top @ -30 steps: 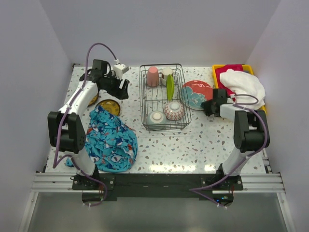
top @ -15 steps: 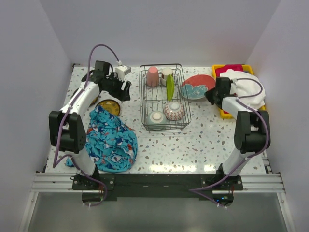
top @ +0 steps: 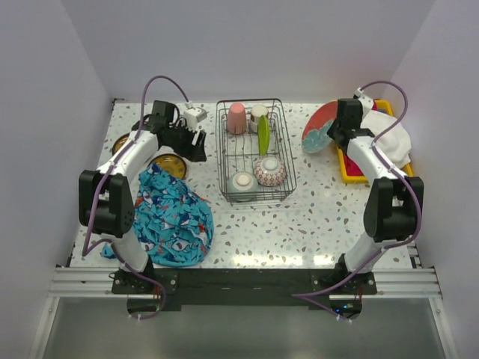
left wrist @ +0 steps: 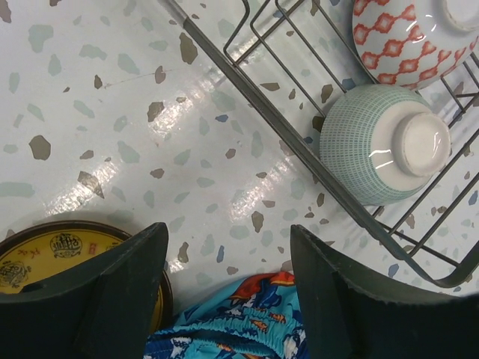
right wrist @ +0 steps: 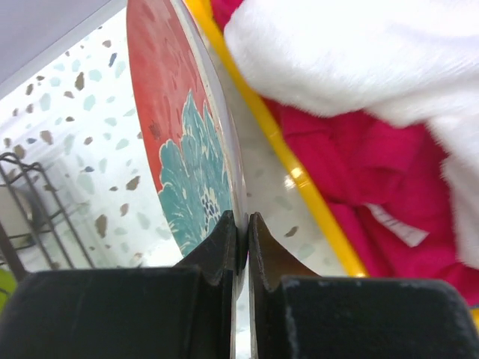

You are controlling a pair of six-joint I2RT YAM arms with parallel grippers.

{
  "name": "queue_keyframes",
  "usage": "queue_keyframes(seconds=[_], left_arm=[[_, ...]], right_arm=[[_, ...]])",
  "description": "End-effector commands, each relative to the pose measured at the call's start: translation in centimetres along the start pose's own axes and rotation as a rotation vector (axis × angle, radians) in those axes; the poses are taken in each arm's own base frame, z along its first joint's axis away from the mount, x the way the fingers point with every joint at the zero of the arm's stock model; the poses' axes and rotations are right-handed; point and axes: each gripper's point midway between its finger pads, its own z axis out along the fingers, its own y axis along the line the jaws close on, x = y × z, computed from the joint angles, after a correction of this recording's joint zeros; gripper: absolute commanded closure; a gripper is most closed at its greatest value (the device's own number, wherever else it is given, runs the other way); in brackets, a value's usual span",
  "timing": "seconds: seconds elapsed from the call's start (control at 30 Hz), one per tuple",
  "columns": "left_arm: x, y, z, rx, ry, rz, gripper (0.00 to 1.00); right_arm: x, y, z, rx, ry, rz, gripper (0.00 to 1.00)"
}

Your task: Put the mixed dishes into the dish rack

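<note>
The dark wire dish rack [top: 286, 161] holds a pink cup [top: 236, 117], a cream cup [top: 259, 114], an upright lime-green plate [top: 263, 133], a patterned bowl [top: 269, 171] and a mint bowl [top: 243, 182], both upside down. My right gripper [top: 333, 134] is shut on the rim of the teal-and-red plate [top: 318, 126] and holds it on edge above the table, right of the rack; the right wrist view shows the fingers [right wrist: 224, 239] pinching the plate [right wrist: 172, 134]. My left gripper [top: 196, 148] is open and empty, left of the rack, above the table between a yellow-olive plate [left wrist: 60, 258] and the rack's wire edge [left wrist: 299, 146].
A blue patterned cloth [top: 174, 213] lies at the front left, its edge under the left gripper [left wrist: 239, 321]. A yellow tray [top: 346, 166] with white [top: 385, 134] and magenta cloths [right wrist: 389, 194] stands at the back right, close behind the held plate. A second brownish plate [top: 120, 142] lies far left.
My right gripper has lifted the teal-and-red plate off the table, tilted it on edge and moved it back and right. My left gripper has shifted a little right toward the rack.
</note>
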Motion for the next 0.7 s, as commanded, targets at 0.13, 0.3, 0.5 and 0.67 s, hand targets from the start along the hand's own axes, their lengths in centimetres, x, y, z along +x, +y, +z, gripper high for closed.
queue_keyframes(seconds=[0.13,0.3,0.5,0.67], left_arm=[[-2.6,-1.1,0.1,0.028,-0.095,0.011,0.29],[-2.6,-1.4,-0.1,0.032,-0.099,0.012,0.29],[-2.6,-1.7,-0.2,0.036,-0.110,0.007,0.29],[-2.9,-1.9,-0.5,0.040,-0.123,0.006,0.29]], right_arm=[[-17.2,4.2,-10.7,-0.092,-0.476,-0.081,1.00],[-18.0,7.9,-15.1,-0.189,-0.555,-0.141,1.00],[-17.8,10.8,-19.1,-0.273,-0.595,-0.191,1.00],[-17.2,12.1,-20.3,-0.283,-0.618,-0.244,1.00]])
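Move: To the right hand's left, some 24 cm away and about level fore and aft, is the middle of the dish rack, roughly 10 cm lower; this hand already holds the red-and-teal plate by its rim. The green plate stands in the rack about 22 cm left and 2 cm ahead, the patterned bowl about 20 cm left and 9 cm back. The yellow basket's middle is about 14 cm right and 3 cm ahead. From the left hand the rack is some 19 cm right and 6 cm ahead. Lifting the plate steadily by about 16 cm, the right hand keeps its rim pinched; it edges slightly right at first, then swings left to end nearly 10 cm left of its start, away from the yellow basket and narrowing the sideways gap to the rack. On the way the wrist turns some 20 degrees counter-clockwise, its left side dips about as much, and the fingers tip up a little. ##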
